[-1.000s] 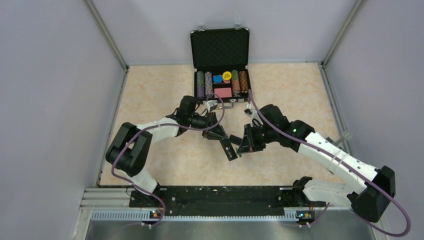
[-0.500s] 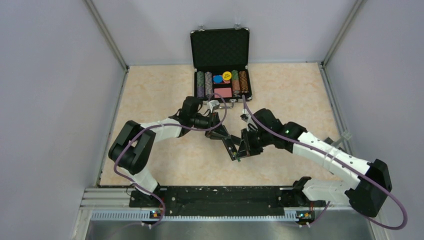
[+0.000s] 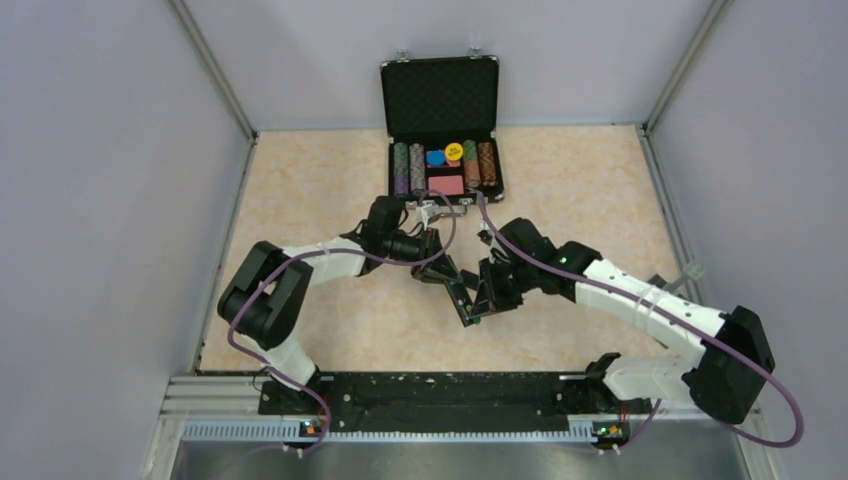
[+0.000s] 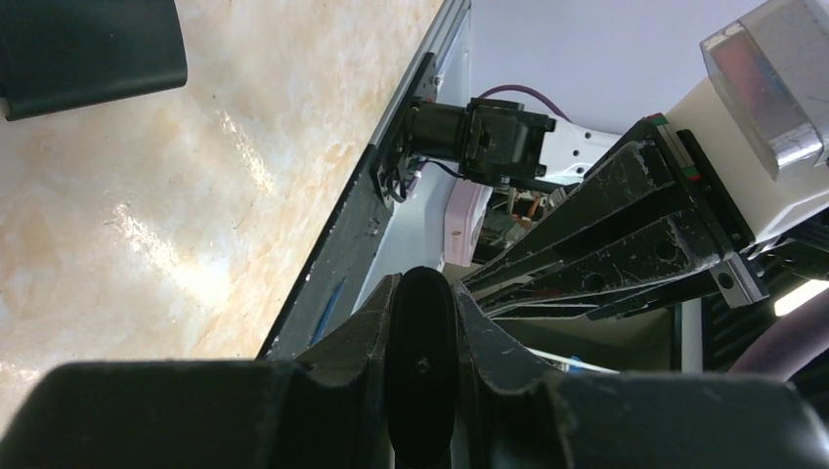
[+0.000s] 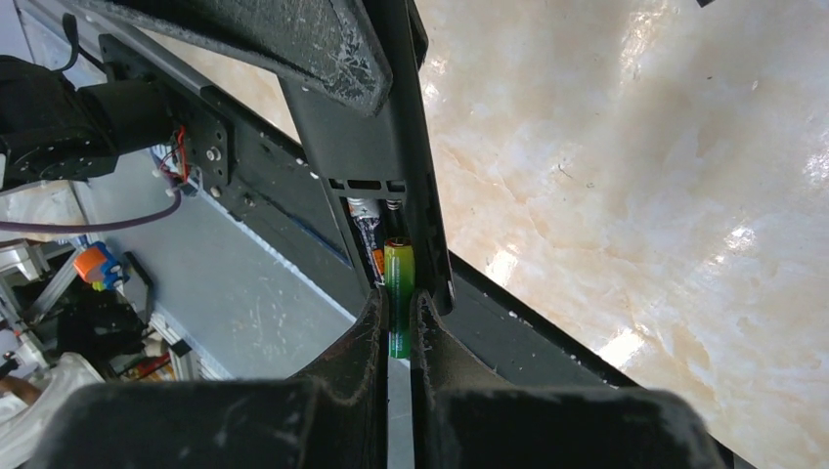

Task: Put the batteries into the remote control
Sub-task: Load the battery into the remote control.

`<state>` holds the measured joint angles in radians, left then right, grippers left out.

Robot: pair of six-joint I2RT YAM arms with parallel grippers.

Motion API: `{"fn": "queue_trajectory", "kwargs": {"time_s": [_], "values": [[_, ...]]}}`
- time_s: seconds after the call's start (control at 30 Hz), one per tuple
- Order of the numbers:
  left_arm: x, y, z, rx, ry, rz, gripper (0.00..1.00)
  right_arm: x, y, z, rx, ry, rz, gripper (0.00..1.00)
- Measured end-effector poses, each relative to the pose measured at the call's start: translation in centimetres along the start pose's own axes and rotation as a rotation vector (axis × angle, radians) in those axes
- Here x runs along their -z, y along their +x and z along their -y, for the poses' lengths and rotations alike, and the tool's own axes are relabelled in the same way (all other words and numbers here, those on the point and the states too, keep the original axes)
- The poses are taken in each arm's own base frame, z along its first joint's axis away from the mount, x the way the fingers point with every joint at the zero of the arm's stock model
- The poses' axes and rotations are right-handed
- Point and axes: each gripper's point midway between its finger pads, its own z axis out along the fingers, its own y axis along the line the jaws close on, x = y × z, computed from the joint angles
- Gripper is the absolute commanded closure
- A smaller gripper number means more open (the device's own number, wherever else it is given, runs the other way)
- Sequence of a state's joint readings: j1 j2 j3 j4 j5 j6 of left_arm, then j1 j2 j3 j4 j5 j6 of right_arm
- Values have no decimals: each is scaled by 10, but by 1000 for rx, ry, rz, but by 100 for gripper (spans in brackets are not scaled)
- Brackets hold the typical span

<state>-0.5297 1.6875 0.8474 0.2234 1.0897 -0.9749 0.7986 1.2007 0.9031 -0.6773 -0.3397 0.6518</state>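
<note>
My left gripper (image 3: 441,268) is shut on one end of the black remote control (image 3: 459,297) and holds it tilted above the table; that rounded end (image 4: 422,363) fills the jaws in the left wrist view. My right gripper (image 3: 483,303) is shut on a green battery (image 5: 399,291). The battery's tip sits at the open recess on the remote's back (image 5: 389,195). A second battery (image 5: 369,237) lies in the recess beside it, showing a dark and orange label.
An open black case of coloured chips (image 3: 442,152) stands at the back centre. A small flat black cover piece (image 4: 90,47) lies on the marble table (image 3: 320,180). The black base rail (image 3: 430,390) runs along the near edge, and grey walls close in both sides.
The right arm has moved a little down, bringing the green battery up against the remote. The left arm and the remote have barely shifted.
</note>
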Motion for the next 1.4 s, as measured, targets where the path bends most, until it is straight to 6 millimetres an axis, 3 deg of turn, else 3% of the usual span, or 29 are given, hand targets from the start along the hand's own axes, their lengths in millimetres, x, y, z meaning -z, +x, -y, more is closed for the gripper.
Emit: {"fn": "queue_trajectory", "kwargs": {"time_s": [0.8,0.97,1.2,1.4], "values": [[-6,6,-9,-29,-37,-6,100,-13,-8,6,12,51,-3,100],[-7,5,-11,-28,-47,-2,100,-15,-8,9,17,64,-5,93],[-7,5,-13,-20,-51,-2,100,-16,-10,12,21,83,3,75],[-8,6,-13,-6,-52,-10,100,-15,-11,16,25,104,15,71]]}}
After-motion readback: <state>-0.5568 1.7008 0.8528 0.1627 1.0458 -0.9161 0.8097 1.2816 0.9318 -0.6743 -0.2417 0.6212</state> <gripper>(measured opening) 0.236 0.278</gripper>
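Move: Just beyond the right fingertips, which already hold the green battery, lies the remote control's open battery bay: about 2 cm ahead, 1 cm left and 1 cm below. The first battery sits in its far side, some 1 cm ahead, 2 cm left and 1 cm lower. The loose cover lies on the table about 7 cm ahead, straight out, and 10 cm down. From the left hand, still gripping the remote's other end, the bay is some 9 cm back, 4 cm right and 1 cm below. Lowering the second battery the last bit, the right hand sinks about 1 cm, then slides some 2 cm forward along the remote towards the bay's contact end, still easing down. The fingers then open about a quarter of their range and let go of the battery. The left hand keeps its hold on the remote and sinks about 1.5 cm with it. ##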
